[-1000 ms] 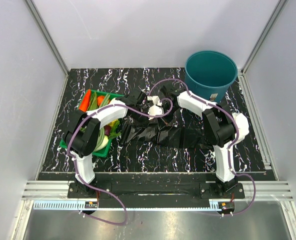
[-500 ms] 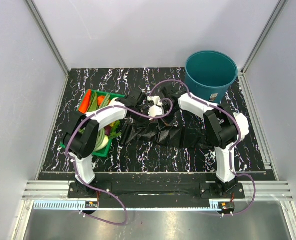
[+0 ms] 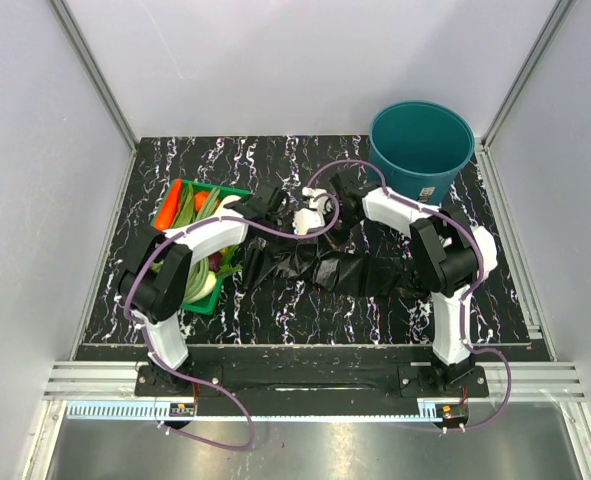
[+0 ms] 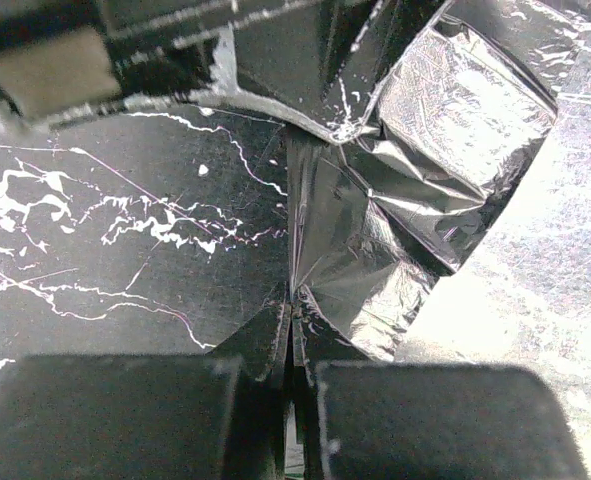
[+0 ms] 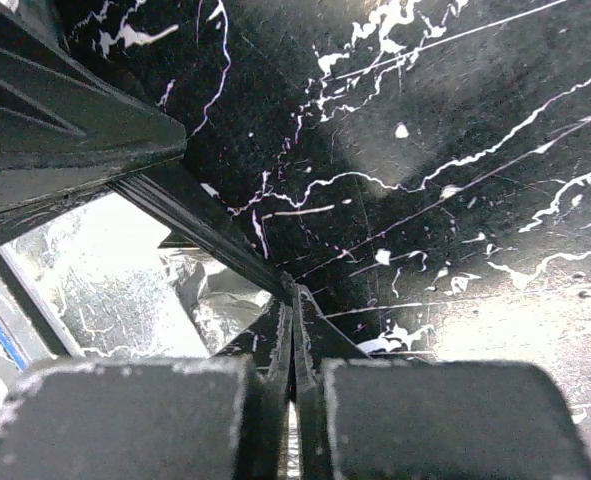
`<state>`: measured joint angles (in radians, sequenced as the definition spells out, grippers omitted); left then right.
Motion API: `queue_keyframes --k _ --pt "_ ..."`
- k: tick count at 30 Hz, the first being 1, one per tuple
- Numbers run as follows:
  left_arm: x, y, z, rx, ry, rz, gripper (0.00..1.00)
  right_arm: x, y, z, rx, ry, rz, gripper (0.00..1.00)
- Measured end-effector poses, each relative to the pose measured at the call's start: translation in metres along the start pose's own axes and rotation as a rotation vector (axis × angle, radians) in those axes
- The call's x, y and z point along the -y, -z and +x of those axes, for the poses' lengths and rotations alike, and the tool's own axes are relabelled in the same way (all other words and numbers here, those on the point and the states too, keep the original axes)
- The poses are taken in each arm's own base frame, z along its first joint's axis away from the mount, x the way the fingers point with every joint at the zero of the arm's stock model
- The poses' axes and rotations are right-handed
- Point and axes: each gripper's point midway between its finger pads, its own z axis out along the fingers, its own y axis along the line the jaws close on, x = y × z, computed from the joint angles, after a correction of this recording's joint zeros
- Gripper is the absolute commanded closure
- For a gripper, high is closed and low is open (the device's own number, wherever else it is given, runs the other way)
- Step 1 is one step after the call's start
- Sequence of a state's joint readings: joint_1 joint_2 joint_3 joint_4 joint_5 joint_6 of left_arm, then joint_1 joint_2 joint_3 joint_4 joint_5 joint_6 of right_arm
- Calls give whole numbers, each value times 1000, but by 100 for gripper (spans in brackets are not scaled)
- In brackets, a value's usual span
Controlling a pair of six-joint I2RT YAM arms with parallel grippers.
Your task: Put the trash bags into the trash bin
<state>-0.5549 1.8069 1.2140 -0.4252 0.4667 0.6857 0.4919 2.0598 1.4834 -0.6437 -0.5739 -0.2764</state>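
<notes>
A black glossy trash bag point(image 3: 320, 265) lies crumpled across the middle of the marble-patterned table. My left gripper point(image 3: 283, 206) is at its far left edge, shut on a fold of the film point(image 4: 355, 250) that fans out from the fingertips point(image 4: 275, 345). My right gripper point(image 3: 335, 197) is near the middle of the bag's far edge, also shut, with a thin edge of film point(image 5: 215, 300) pinched at its tips point(image 5: 295, 300). The teal trash bin point(image 3: 421, 150) stands upright at the far right corner, a short way beyond the right gripper. What is inside it does not show.
A green rectangular tray point(image 3: 237, 190) with vegetables sits at the left, under the left forearm. Purple cables point(image 3: 335, 163) loop above the bag between the two arms. Aluminium frame posts and grey walls close in the table on three sides.
Both grippers stay shut on the bag. Both have barely moved, and the bag looks much the same.
</notes>
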Motion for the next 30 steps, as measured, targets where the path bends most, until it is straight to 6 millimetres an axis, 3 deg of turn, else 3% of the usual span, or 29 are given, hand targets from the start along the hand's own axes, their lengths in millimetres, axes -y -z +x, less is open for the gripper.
queue_keyframes --k 20,23,25,26,30 --pt "-7 13 3 58 76 -20 100 18 -1 7 16 -107 55 100" --pt "-7 13 3 56 77 -21 100 16 2 7 21 -108 29 85" --pt "-6 15 6 40 81 -23 100 16 6 9 9 -107 23 60" --pt "-4 16 9 30 83 -21 100 17 9 12 2 -109 17 53" --pt "0 17 13 5 80 -12 100 14 20 13 -10 -99 -29 46"
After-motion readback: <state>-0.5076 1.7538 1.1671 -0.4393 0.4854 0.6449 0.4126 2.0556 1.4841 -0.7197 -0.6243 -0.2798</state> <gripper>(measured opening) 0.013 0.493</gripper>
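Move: The black trash bag is pinched shut-fingered by both hands near its far edge. Its middle lies about 4 cm back, 6 cm right and 4 below the left hand, and some 5 cm back, 2 right and 2 below the right hand. The trash bin stands about 13 cm ahead and 19 to the right of the right hand. The green vegetable crate is roughly 20 cm left of the left hand, level with it. The bag's thin film is drawn sideways between the two hands: the right hand goes right and dips about 1 cm, then opens its fingers to half, lets go and rises a little while still backing right, about 3 cm in all. The left hand keeps its pinch and pulls some 2 cm left, rising slightly, then easing down. ##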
